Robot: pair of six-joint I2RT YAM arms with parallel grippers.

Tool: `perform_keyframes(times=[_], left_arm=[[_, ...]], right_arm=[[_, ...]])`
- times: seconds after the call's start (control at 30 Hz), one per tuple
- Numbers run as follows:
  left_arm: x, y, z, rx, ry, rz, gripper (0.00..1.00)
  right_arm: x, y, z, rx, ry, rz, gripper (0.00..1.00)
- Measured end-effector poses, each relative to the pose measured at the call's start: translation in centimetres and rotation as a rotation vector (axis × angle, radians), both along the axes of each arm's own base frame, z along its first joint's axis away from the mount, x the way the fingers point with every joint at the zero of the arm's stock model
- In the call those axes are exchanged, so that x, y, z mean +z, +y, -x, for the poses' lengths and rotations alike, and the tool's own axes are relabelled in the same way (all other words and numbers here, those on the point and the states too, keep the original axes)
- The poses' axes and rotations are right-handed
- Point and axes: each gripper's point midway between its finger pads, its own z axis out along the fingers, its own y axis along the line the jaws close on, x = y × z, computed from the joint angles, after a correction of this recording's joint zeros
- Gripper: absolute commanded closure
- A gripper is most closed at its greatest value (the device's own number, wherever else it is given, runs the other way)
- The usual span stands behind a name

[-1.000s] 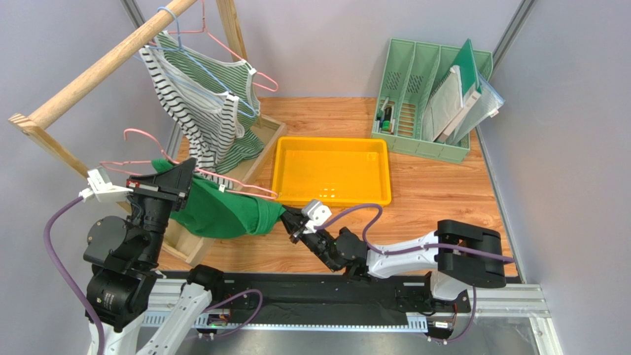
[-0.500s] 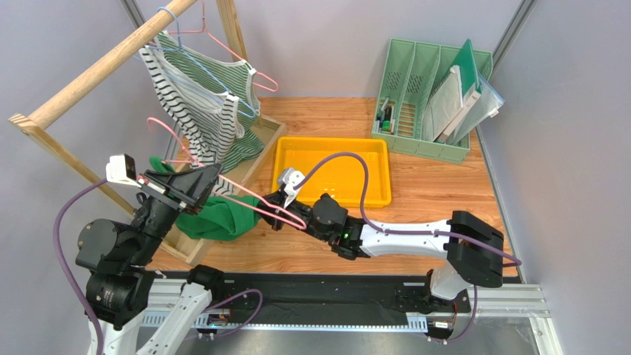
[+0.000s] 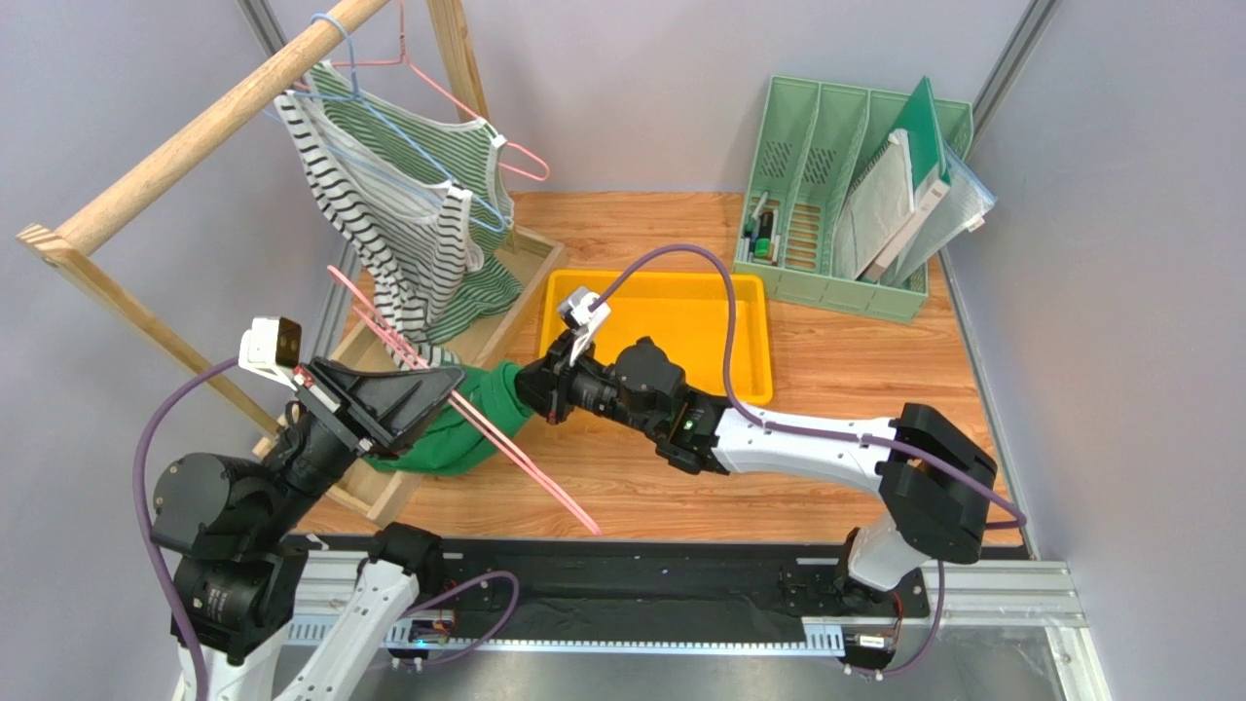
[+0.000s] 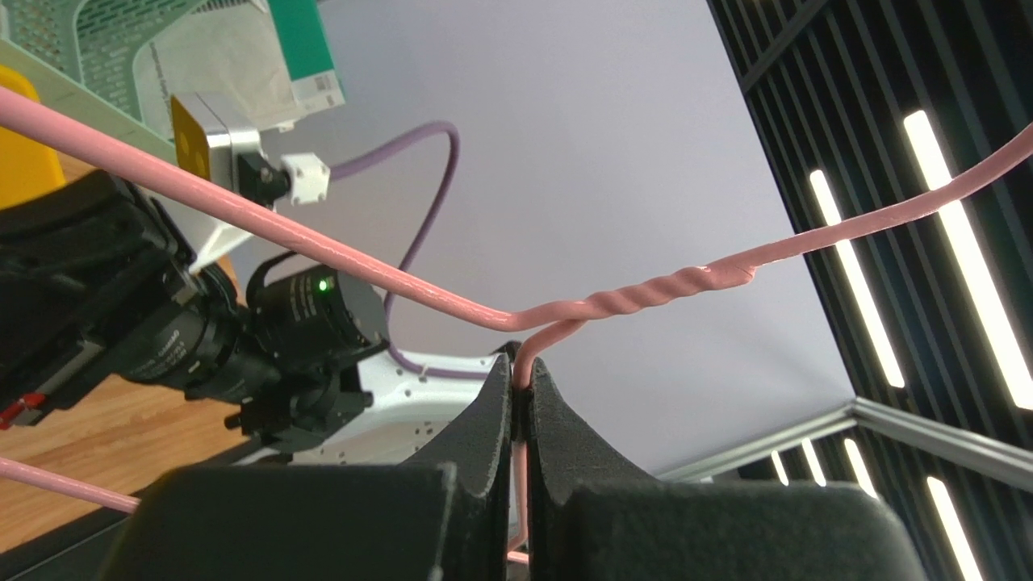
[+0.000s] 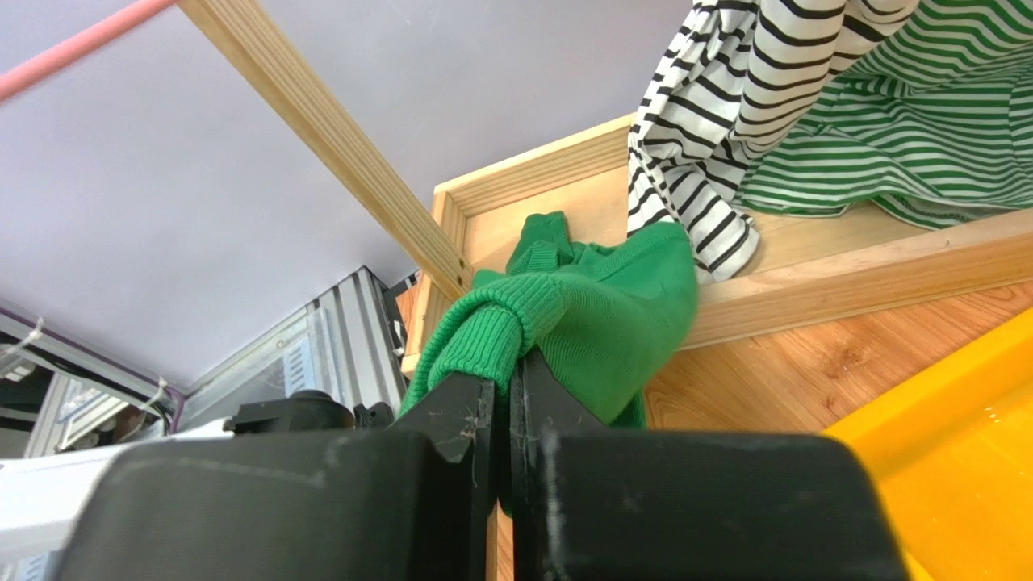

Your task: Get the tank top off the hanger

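My left gripper [image 3: 451, 384] is shut on the neck of a pink wire hanger [image 3: 505, 446], which slants from the wooden rack down toward the table's front. In the left wrist view the hanger [image 4: 364, 260] is pinched just below its twisted neck by that gripper [image 4: 521, 367]. The green tank top [image 3: 471, 424] is bunched under the hanger beside the rack's base. My right gripper [image 3: 533, 389] is shut on a ribbed edge of it. Seen from the right wrist, the tank top [image 5: 606, 309] bulges above that gripper [image 5: 509, 363].
A wooden clothes rack [image 3: 190, 139] stands at the back left, with striped tops [image 3: 402, 219] on other hangers. Its low base frame [image 3: 519, 300] lies on the table. A yellow tray [image 3: 761, 343] sits mid-table, and a green file organizer [image 3: 841, 190] stands at the back right.
The left gripper swung the hanger from lying flat to a steep slant. The right gripper moved slightly toward the rack, bunching the green top against the base.
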Motion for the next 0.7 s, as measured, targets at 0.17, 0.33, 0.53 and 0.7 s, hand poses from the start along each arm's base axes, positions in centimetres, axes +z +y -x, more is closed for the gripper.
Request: perform_keyframes(times=[0.17, 0.33, 0.53, 0.7], left_arm=[[-0.5, -0.3, 1.0, -0.032, -0.019, -0.051, 1.00], [-0.3, 0.4, 3.0, 0.003, -0.098, -0.173, 1.00], [-0.6, 2.5, 4.9, 0.133, -0.232, -0.320, 1.00], [-2.1, 4.5, 5.1, 0.251, -0.256, -0.425, 1.00]], right_arm=[[1.9, 0.7, -0.6, -0.005, 0.010, 0.005, 1.00], [6.1, 0.4, -3.0, -0.075, -0.021, 0.007, 1.00], [11.6, -3.5, -8.0, -0.210, -0.104, 0.007, 1.00], [17.3, -7.2, -11.3, -0.307, -0.190, -0.015, 1.00]])
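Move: The right hand already pinches the green tank top, and the yellow tray lies about 18 cm ahead of it, 16 cm to its right and some 22 cm below. The pink hanger, held in the left hand, is roughly 9 cm back from the right hand, 6 cm to its left and 22 cm higher; the striped tank top hangs about 18 cm ahead and 16 cm left, near hand height. From the left hand the tray is some 27 cm ahead, 22 cm right and 45 cm below. Right hand carries the pinched tank top up about 17 cm, forward and right; left draws its hanger back 5 cm. ##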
